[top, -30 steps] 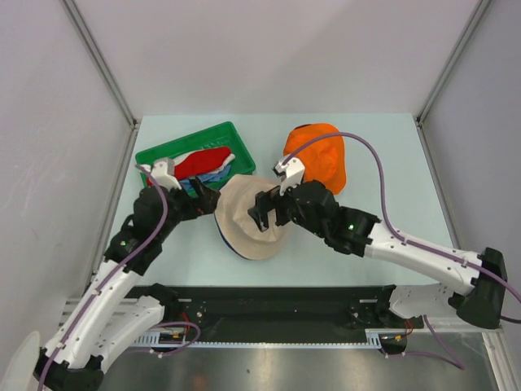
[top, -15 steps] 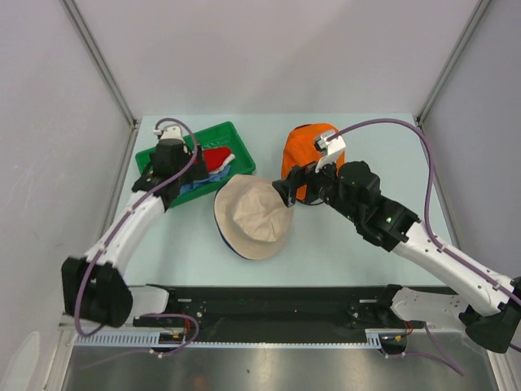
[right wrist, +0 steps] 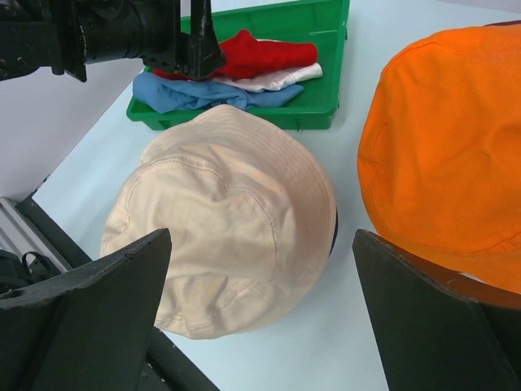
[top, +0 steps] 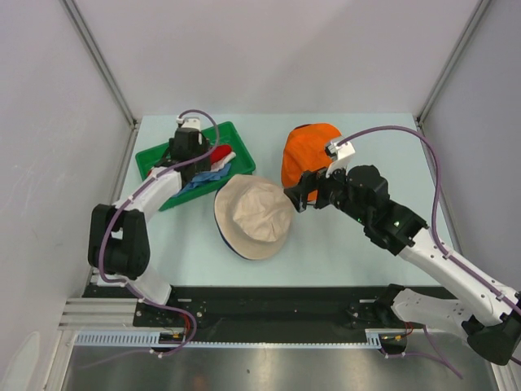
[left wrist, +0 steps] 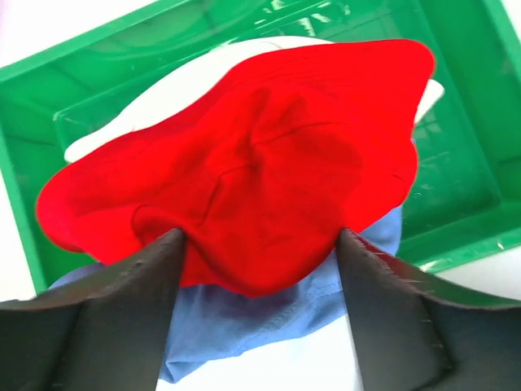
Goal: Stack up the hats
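A beige hat [top: 254, 216] [right wrist: 220, 220] lies crown up mid-table, with a navy rim [right wrist: 334, 232] showing under its edge. An orange hat [top: 313, 155] [right wrist: 448, 155] lies to its right. Red [left wrist: 244, 163], white [left wrist: 163, 90] and light blue [left wrist: 244, 326] hats are piled in the green tray [top: 159, 155]. My left gripper [top: 199, 160] [left wrist: 260, 236] is down in the tray, open, its fingers astride the red hat's bunched crown and touching the cloth. My right gripper [top: 295, 195] [right wrist: 262, 236] hangs wide open between the beige and orange hats, holding nothing.
The tray [right wrist: 326, 98] stands at the table's back left, close to the left wall post. The beige hat lies just in front of the tray's right corner. The black rail of the arm bases runs along the near edge.
My left arm swung from the beige hat back to the tray and came down over the red hat, its jaws narrowing slightly. My right gripper drew back right, off the beige hat.
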`<state>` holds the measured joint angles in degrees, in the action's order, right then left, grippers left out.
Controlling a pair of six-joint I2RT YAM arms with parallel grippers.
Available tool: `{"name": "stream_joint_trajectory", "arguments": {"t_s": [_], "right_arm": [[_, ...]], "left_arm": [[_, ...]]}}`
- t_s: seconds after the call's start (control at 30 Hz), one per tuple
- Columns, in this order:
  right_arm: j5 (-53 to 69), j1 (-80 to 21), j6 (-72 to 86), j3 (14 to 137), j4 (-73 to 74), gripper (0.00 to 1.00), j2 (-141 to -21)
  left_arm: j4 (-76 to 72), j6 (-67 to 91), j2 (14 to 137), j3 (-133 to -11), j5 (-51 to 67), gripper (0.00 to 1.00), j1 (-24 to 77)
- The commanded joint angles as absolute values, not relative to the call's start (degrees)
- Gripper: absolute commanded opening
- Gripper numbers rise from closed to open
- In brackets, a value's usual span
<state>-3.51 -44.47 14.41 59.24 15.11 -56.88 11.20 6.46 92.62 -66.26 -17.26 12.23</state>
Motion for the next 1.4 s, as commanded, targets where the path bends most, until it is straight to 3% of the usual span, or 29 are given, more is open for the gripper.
{"name": "stream_joint_trajectory", "arguments": {"t_s": [0.0,0.07,0.1,0.2,0.63,1.1,1.37], "right_arm": [[-2.11,-43.95,15.12,58.8,15.64,1.0,-56.25],[-1.85,-43.95,15.64,58.62,15.64,1.0,-56.34],[-1.85,-43.95,15.73,58.62,15.64,1.0,-56.42],[-1.85,-43.95,15.91,59.15,15.56,1.0,-56.51],[2.45,-43.86,12.74,66.53,9.68,1.0,-61.26],[14.58,-44.03,12.31,63.46,-16.49,0.99,-63.73],[16.0,-43.86,9.5,60.03,-22.59,1.0,-61.17]], "left_arm": [[9.75,3.78,94.39,-69.96,-21.35,0.63,12.04],[10.46,3.6,95.09,-70.4,-22.41,0.46,11.95],[10.98,3.52,95.27,-70.84,-22.76,0.26,11.95],[11.42,3.69,94.4,-71.8,-23.64,0.0,11.95],[14.94,3.16,76.74,-82.35,-14.78,0.0,12.04],[16.97,23.18,61.97,-81.83,23.1,0.0,11.95],[6.52,38.56,58.98,-76.73,38.05,0.0,12.04]]}}
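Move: The red hat lies in the green tray right at the left fingertips, its middle about 2 cm ahead and 2 cm below; the blue cloth pokes out beneath it, some 4 cm back and 4 cm down. The beige hat on its stand is about 20 cm back, 16 cm right and 6 cm up. From the right hand the red hat is roughly 20 cm ahead, 27 cm left and 18 cm below, the beige hat some 10 cm left, level fore and aft, 10 cm down. The red hat is pinched as the left fingers close fully on it, then hoisted steeply, some 30 cm up, and carried back and right towards the beige hat's side, about 14 and 12 cm, while the wrist levels out, turns clockwise and rolls its right side up by about 40 degrees. The right hand, still wide open, rises about 10 cm and goes left towards the incoming hat, tipping its fingers up and turning counter-clockwise. ##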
